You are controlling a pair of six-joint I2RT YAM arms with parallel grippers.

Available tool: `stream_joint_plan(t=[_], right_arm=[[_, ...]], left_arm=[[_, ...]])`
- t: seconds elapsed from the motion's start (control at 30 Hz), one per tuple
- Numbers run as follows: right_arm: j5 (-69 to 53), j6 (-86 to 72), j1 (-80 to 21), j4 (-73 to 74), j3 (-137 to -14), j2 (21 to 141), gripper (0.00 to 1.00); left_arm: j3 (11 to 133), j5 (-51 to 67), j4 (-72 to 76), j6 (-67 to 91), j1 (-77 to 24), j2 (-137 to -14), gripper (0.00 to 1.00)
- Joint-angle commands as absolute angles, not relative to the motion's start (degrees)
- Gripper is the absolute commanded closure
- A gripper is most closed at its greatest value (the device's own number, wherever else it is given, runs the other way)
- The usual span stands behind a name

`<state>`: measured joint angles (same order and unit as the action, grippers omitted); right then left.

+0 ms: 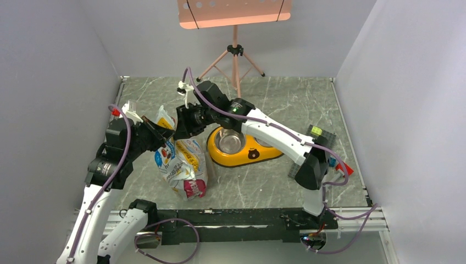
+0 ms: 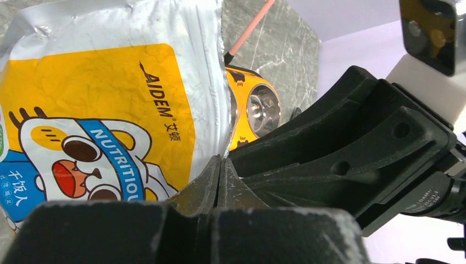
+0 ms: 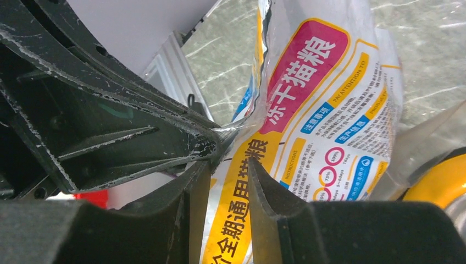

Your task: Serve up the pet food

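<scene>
The pet food bag (image 1: 178, 159), crinkly white and yellow with a magenta bottom band, stands left of centre on the table. The kibble itself is hidden inside it. My left gripper (image 1: 166, 133) is shut on the bag's upper edge; in the left wrist view its jaws (image 2: 221, 159) meet at the bag's (image 2: 110, 110) white seam. My right gripper (image 1: 184, 124) is at the bag's top from the other side. In the right wrist view it (image 3: 228, 162) stands open, with the bag's (image 3: 319, 99) printed face showing between its fingers.
The yellow double-bowl feeder (image 1: 255, 154) with steel bowls sits just right of the bag, under the right arm. A pink music stand (image 1: 235, 52) stands at the back of the table. Grey walls close in left, right and behind.
</scene>
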<state>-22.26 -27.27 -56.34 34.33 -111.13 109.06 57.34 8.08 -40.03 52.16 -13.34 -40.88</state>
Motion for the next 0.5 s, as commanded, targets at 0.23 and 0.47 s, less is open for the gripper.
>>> stream_joint_plan(t=[0.23, 0.47], right_arm=[[-39.1, -36.6, -52.5, 16.3, -101.4, 107.2, 0.71], [-37.6, -36.4, -52.8, 25.6, -110.2, 113.1, 1.0]], left_arm=[[56.9, 10.0, -33.0, 54.9, -13.3, -39.9, 1.0], [57.0, 10.7, -33.1, 54.8, -13.3, -40.6, 1.0]])
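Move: The bag edge lies about 2 cm to the left of the right hand and some 1 cm below it, between its part-open fingertips; the left hand already pinches that edge at its own fingertips. From the right hand, the bag's body hangs about 4 cm back, 1 cm left and 14 cm down; the double bowl stands some 12 cm ahead, 26 cm right and 26 cm down. Staying put, the right hand swivels some 15 degrees and shuts on the bag edge beside the left's hold. ##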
